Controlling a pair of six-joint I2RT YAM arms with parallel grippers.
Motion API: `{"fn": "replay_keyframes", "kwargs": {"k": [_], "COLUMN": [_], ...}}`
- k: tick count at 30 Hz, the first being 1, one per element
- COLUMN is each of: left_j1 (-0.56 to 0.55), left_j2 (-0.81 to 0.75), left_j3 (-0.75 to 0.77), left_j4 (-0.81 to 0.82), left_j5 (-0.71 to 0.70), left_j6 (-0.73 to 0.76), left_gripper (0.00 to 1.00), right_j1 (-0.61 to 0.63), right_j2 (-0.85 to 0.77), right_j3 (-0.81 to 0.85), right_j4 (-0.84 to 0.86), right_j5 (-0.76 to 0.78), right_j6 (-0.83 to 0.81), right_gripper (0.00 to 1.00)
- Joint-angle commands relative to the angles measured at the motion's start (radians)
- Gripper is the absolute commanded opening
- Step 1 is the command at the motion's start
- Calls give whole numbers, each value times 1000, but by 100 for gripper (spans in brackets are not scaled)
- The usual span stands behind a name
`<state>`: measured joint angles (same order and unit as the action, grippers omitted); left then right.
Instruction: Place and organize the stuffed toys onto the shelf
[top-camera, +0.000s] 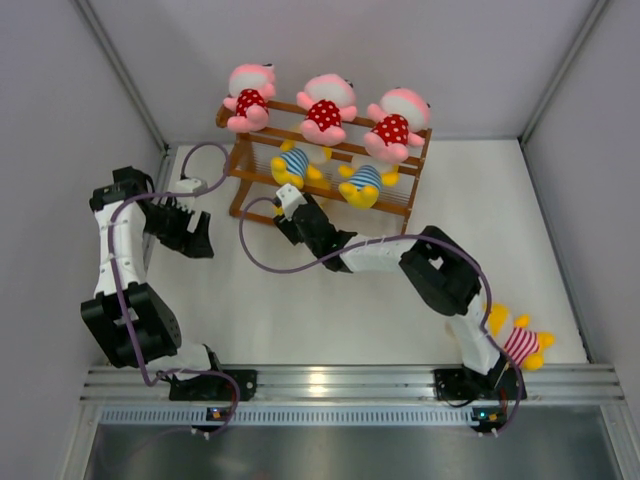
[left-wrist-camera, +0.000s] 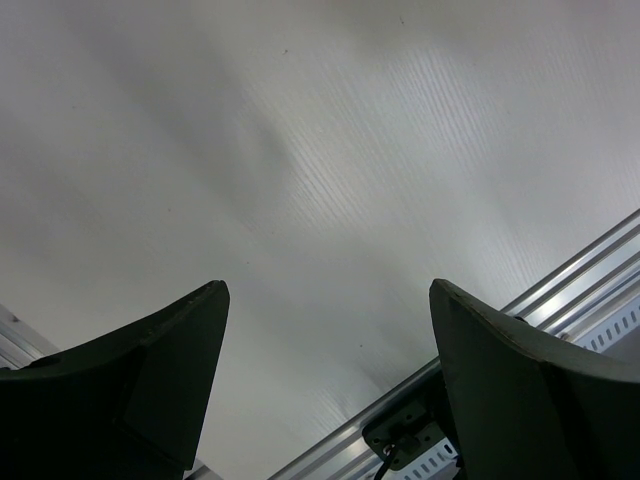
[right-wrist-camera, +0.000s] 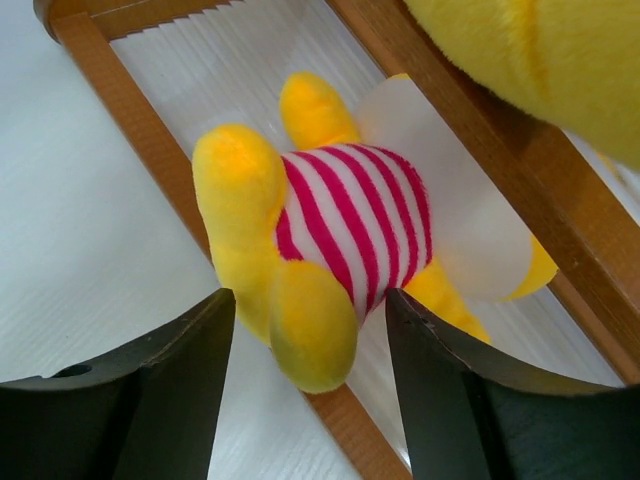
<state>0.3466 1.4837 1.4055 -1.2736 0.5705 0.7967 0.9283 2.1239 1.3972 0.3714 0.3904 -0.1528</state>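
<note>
The shelf (top-camera: 243, 190) stands at the back of the table. Three pink toys (top-camera: 327, 107) in red dotted outfits sit on its top tier. Two yellow toys in blue-white stripes (top-camera: 293, 163) sit on the middle tier. My right gripper (top-camera: 288, 207) reaches to the bottom tier. In the right wrist view it (right-wrist-camera: 310, 296) is open around a yellow toy in red-white stripes (right-wrist-camera: 345, 225), which lies on the bottom tier's front rail (right-wrist-camera: 120, 110). My left gripper (top-camera: 196, 236) is open and empty left of the shelf; it (left-wrist-camera: 328, 285) sees bare table and the metal front rail.
Another yellow toy in red-white stripes (top-camera: 520, 345) lies on the table at the front right, beside the right arm's base. A purple cable (top-camera: 262, 262) loops across the table in front of the shelf. Grey walls close in both sides.
</note>
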Motion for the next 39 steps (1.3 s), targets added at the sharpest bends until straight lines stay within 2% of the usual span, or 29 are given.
{"fn": "replay_keyframes", "kwargs": {"k": [1,4,12,19,24,25,28,29,32,35,37,39], "left_j1": [8,8,8,8,8,8,8,6,8,8,8,8], "left_j2": [-19,-22,-30,-51,-60,-60,-63,-66,-74,-80,-80,-82], "left_j3": [-5,-5,-4,-13,-14,-14,-13,-14,-14,-13,-13,-13], "left_j4": [-17,-18,-20,-18,-18,-18,-18,-20,-18,-20,-18,-20], "left_j5": [17,17,22,26,25,28,29,29,29,25,25,25], "left_j6": [24,27,30,35,38,36,33,35,35,36,35,33], "left_gripper": [87,88,88,88,88,88,88,88,88,88,88,88], "right_j1": [17,37,98,99,129,135,135,135,136,135,123,95], "right_j2": [-131,-200,-384,-564,-665,-677,-674,-673,-665,-662,-668,-682], "right_j3": [26,10,9,-44,-83,-79,-60,-55,-44,-61,-85,-122], "right_j4": [-23,-80,-449,-773,-1003,-1105,-1276,-1389,-1537,-1597,-1652,-1724], "right_j5": [-10,2,-7,47,36,34,122,145,143,162,224,325], "right_j6": [-1,-2,74,355,417,449,585,623,720,792,875,964], "right_gripper": [64,68,70,70,70,70,70,69,69,69,72,85]}}
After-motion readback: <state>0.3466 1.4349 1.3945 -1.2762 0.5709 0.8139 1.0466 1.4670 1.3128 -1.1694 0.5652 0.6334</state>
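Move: My right hand has already opened around the feet of the pink-striped toy on the lowest shelf; its middle is about 5 cm ahead and 1 cm right. The last yellow toy on the table lies some 27 cm back, 46 cm right and 6 cm below. The shelf's right front corner is 8 cm back, 24 cm right; the near blue-striped toy sits 7 cm ahead, 12 cm up. From my left hand, that last toy is roughly 14 cm back, 65 cm right, 14 cm below. I draw my right hand free of the pink-striped toy, rising about 12 cm and backing off, then swing it back and right past the shelf's front towards the last yellow toy on the table, sinking again by half that rise. Along the way the fingers tip down steeply, the wrist turns clockwise, and the open fingers widen a little; I end about 21 cm back and 23 cm right. ##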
